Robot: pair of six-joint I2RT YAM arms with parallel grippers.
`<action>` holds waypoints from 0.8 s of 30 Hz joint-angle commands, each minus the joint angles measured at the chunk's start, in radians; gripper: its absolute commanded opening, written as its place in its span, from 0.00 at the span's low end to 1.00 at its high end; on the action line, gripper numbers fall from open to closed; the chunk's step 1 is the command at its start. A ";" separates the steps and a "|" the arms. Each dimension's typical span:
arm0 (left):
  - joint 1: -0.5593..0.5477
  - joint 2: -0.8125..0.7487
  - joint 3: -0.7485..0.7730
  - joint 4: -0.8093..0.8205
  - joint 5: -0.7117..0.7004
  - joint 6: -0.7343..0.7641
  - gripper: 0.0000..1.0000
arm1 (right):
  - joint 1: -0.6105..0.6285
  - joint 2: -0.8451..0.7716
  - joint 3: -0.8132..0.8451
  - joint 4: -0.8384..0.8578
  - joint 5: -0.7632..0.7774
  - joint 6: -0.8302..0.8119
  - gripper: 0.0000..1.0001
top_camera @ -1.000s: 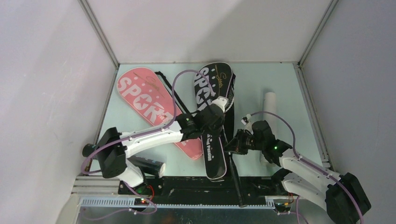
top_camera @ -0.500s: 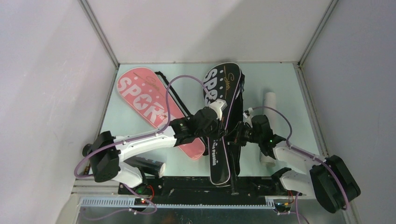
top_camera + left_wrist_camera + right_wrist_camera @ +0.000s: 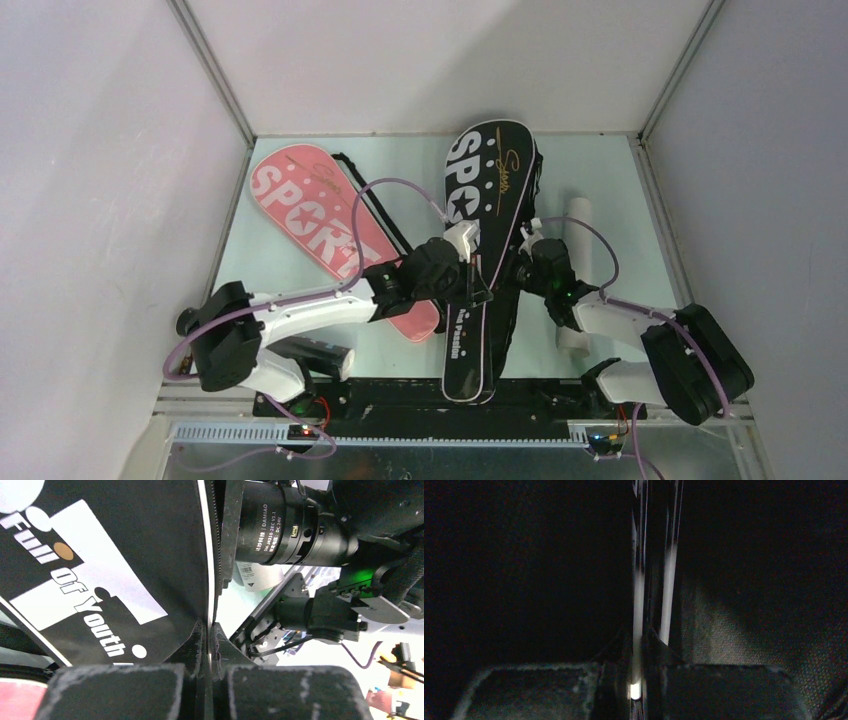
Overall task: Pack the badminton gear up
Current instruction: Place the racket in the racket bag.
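A black "SPORT" cover lies lengthwise down the middle of the table, its head at the back. My left gripper is shut on the right edge of its printed face near the narrow part. In the left wrist view the jaws pinch the white-piped edge beside the "Full of Youth" print. My right gripper is shut on the cover's right side. The right wrist view is dark; a thin white strip runs between the shut jaws. A pink "SPORT" cover lies flat at left. A white shuttle tube lies at right.
A black strap trails beside the pink cover. A dark object sits by the left arm's base. The right arm's motor is close to my left gripper. Enclosure walls ring the table on three sides.
The black cover has swung so its head points further right and back, now nearly straight. Both grippers have moved with it and closer together, still shut.
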 commanded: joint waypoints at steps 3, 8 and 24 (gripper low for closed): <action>-0.007 -0.077 -0.035 0.233 0.087 -0.187 0.00 | 0.032 0.000 0.063 0.237 0.213 -0.019 0.00; -0.001 -0.104 -0.070 0.272 0.054 -0.251 0.00 | 0.070 0.008 0.063 0.247 0.331 -0.069 0.00; 0.055 -0.093 -0.112 0.199 -0.023 -0.223 0.33 | 0.119 0.010 0.065 0.098 0.363 -0.067 0.34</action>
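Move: Pinched at its right-hand edge by both hands, the black racket bag has its middle about 8 cm ahead of the left hand, level with it sideways and some 7 cm lower; from the right hand it is about 6 cm to the left, 3 cm ahead and slightly lower. The pink bag lies some 34 cm left of the left hand and 15 cm farther out; the white roll is about 17 cm to the right of the right hand, straight abreast and lower. Easing the black bag onto the table, the right hand slides forward about 2.5 cm, then sinks 1 cm, turning slightly clockwise; the left, holding the white-piped edge by the zip, rises some 1.5 cm, edges forward about 1 cm and twists roughly 15 degrees. Only at the last do both grippers part to about a quarter open, ending their pinches with the edge still between the fingers. ##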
